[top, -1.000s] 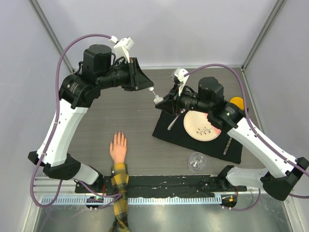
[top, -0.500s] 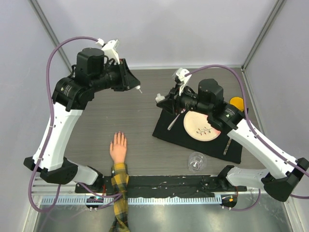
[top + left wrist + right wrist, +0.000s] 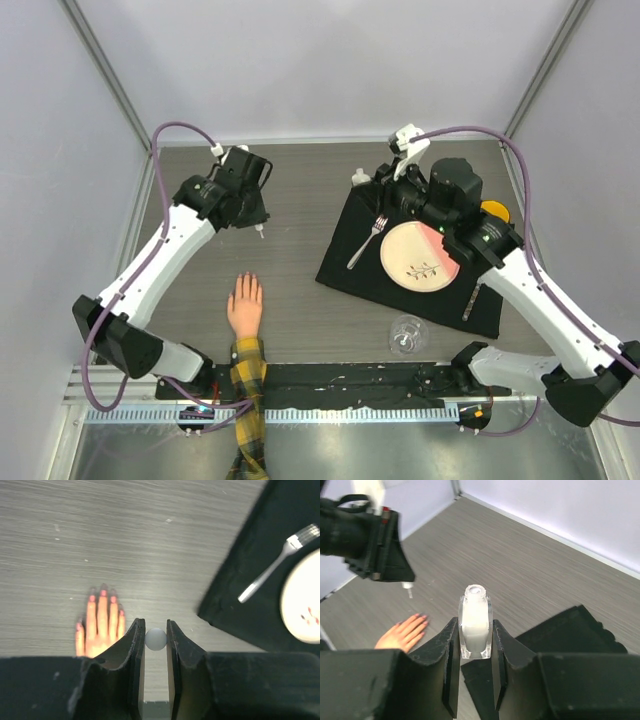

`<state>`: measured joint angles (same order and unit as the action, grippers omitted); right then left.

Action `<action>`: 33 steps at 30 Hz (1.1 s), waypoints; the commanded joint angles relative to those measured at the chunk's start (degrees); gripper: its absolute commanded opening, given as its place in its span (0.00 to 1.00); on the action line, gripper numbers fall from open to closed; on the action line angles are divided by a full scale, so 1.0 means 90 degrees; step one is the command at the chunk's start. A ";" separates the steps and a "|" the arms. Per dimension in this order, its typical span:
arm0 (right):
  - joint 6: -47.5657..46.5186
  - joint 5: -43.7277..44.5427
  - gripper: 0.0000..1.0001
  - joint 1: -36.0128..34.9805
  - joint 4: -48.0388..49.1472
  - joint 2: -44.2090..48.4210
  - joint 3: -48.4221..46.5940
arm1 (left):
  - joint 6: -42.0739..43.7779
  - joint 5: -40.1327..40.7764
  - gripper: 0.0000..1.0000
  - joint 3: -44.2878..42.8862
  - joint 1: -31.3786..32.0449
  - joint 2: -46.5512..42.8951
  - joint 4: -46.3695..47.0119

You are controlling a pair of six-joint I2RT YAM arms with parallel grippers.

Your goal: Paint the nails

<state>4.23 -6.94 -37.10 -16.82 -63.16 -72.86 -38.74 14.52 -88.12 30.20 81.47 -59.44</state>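
The fake hand [image 3: 245, 305] lies palm down near the front of the table, with a yellow-and-black plaid sleeve [image 3: 248, 385]. Its nails [image 3: 103, 593] show as small pinkish tips. My left gripper [image 3: 258, 222] hangs a little beyond the fingertips, shut on the white cap [image 3: 156, 639] of a polish brush, whose tip [image 3: 409, 592] points down. The left gripper [image 3: 156, 626] stands to the right of the hand [image 3: 100, 625] in its wrist view. My right gripper [image 3: 475, 622] is shut on an uncapped bottle of white polish [image 3: 475, 625], held upright above the mat's far corner [image 3: 361, 178].
A black mat [image 3: 340, 270] covers the right half of the table. On it are a pale plate [image 3: 415, 255], a fork [image 3: 365, 243] and another utensil [image 3: 471, 302]. A clear glass [image 3: 406, 335] stands at its near edge, and an orange object [image 3: 492, 212] at the far right.
The left arm has swung down and to the left with the brush, to just beyond the hand's fingertips. The right arm has drawn the bottle back toward the far edge.
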 commanded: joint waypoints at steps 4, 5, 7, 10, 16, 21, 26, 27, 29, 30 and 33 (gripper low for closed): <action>0.0087 -0.0361 0.00 0.0870 0.0169 -0.0561 -0.0566 | -0.1056 0.1433 0.00 -0.0131 -0.0064 0.0586 0.0023; 0.0058 -0.0352 0.00 0.0890 0.0179 -0.0570 -0.0567 | -0.1269 0.1510 0.00 -0.0102 -0.0054 0.0654 -0.0016; 0.0038 -0.0323 0.00 0.0919 0.0179 -0.0629 -0.0547 | -0.1340 0.1521 0.00 0.0053 -0.0054 0.0752 0.0061; -0.0001 -0.0303 0.00 0.1027 0.0179 -0.0658 -0.0547 | -0.1340 0.1453 0.00 0.0686 -0.0074 0.0704 0.0373; -0.0079 -0.0284 0.00 0.1193 0.0179 -0.0737 -0.0606 | -0.1642 0.1589 0.00 0.1265 -0.0103 0.0781 0.0560; 0.0008 -0.0342 0.00 0.1232 0.0170 -0.0815 -0.0596 | -0.2043 0.1648 0.00 0.1538 -0.0093 0.0587 0.0422; 0.0009 -0.0381 0.00 0.1251 0.0189 -0.0902 -0.0567 | -0.2072 0.1823 0.00 0.1948 -0.0093 0.0615 0.0618; 0.0009 -0.0381 0.00 0.1251 0.0179 -0.0903 -0.0557 | -0.2072 0.1882 0.00 0.1997 -0.0103 0.0645 0.0695; 0.0018 -0.0401 0.00 0.1251 0.0170 -0.0893 -0.0499 | -0.2092 0.1902 0.00 0.2056 -0.0103 0.0713 0.0755; 0.0028 -0.0401 0.00 0.1251 0.0170 -0.0874 -0.0489 | -0.2102 0.1931 0.00 0.2076 -0.0103 0.0742 0.0774; 0.0028 -0.0401 0.00 0.1261 0.0170 -0.0883 -0.0459 | -0.2072 0.1931 0.00 0.2173 -0.0103 0.0772 0.0950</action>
<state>4.29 -9.80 -26.06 -18.06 -71.94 -75.61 -55.99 28.93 -68.93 29.58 88.44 -54.74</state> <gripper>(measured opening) 0.300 0.222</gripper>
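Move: The mannequin hand's outer fingernails, at the ring and little finger, lie about 21 cm below the left gripper, some 5 cm to its left and 3 cm back. The back of the mannequin hand is roughly 6 cm farther back and 3 cm farther left than those nails. The fork lies about 9 cm ahead of the left gripper and 26 cm to its right. From the right gripper, those nails are about 26 cm left, level fore and aft, and 35 cm below. Lower the left gripper about 13 cm towards the outer nails, brush still pinched by its cap, easing 5 cm left; go slightly forward first, then draw back a few centimetres, turning the wrist some 20 degrees counter-clockwise and tipping it steeper. Keep the bottle gripped in the right hand and carry it about 7 cm forward, slightly right and down, away from the mannequin hand. ##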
